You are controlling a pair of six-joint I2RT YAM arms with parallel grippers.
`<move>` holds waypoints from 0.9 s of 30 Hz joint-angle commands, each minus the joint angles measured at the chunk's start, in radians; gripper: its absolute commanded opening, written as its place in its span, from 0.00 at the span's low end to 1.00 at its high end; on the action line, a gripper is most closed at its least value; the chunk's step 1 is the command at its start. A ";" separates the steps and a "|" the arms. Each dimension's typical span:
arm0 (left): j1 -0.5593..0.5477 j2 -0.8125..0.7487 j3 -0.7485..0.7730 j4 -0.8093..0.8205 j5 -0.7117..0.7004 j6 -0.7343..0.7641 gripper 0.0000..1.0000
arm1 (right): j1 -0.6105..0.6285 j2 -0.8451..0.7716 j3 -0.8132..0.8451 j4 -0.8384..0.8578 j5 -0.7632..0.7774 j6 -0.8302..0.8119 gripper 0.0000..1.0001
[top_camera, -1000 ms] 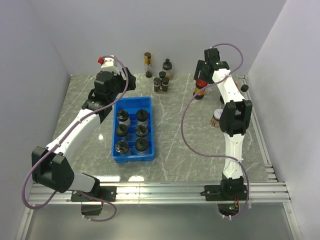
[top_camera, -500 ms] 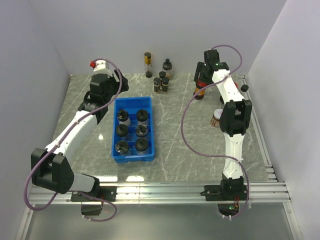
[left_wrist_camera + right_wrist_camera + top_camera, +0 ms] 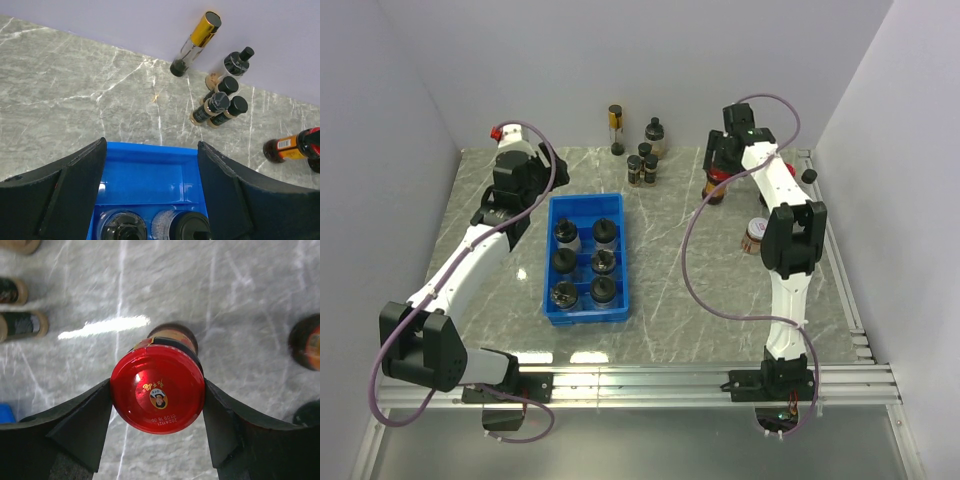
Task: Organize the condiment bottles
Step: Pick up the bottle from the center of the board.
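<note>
My right gripper (image 3: pixel 157 386) is shut on a dark jar with a red cap (image 3: pixel 157 390), both fingers pressed on the cap's sides; the jar (image 3: pixel 717 184) stands at the back right of the table. Open and holding nothing, my left gripper (image 3: pixel 151 145) hangs over the far end of the blue tray (image 3: pixel 145 175), near its back left corner (image 3: pixel 542 180). Several black-capped jars (image 3: pixel 582 262) stand in the tray. A tall gold-capped bottle (image 3: pixel 197 40) and a cluster of small black-capped bottles (image 3: pixel 220 100) stand at the back wall.
The tray's far compartment (image 3: pixel 586 207) holds nothing. Another jar (image 3: pixel 755 235) stands beside the right arm's forearm, and a dark one (image 3: pixel 808 176) near the right edge. Walls close the table at the back and on both sides.
The left gripper has swung left. The right gripper has narrowed onto the red cap and shifted slightly left.
</note>
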 commanded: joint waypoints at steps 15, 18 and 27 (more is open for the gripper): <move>0.018 -0.024 0.007 0.014 -0.015 -0.005 0.78 | 0.172 -0.142 0.130 -0.005 -0.231 0.020 0.00; 0.024 -0.031 0.001 0.014 -0.018 -0.002 0.78 | 0.193 -0.176 0.128 0.023 -0.297 0.049 0.00; 0.044 -0.068 -0.042 0.024 -0.021 -0.011 0.78 | 0.259 -0.222 0.239 0.086 -0.371 0.119 0.00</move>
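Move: The right gripper already grips the red-capped bottle by its cap; the place for it, the blue box's empty far row, lies about 40 cm to its left, 4 cm back and 11 cm below. The three small spice jars stand some 22 cm left and 6 cm farther out; the box's nearest filled row is about 39 cm left and 14 cm back. From the left gripper the empty row is roughly 7 cm ahead, 4 cm right and 24 cm below. Keep the right gripper shut on the red cap and carry the bottle left, about 18 cm, towards the blue box's empty far row, easing back a little as you go. Hold it low at first, then lift it about 10 cm over the second half, turning the wrist counter-clockwise and rolling its left side up. ##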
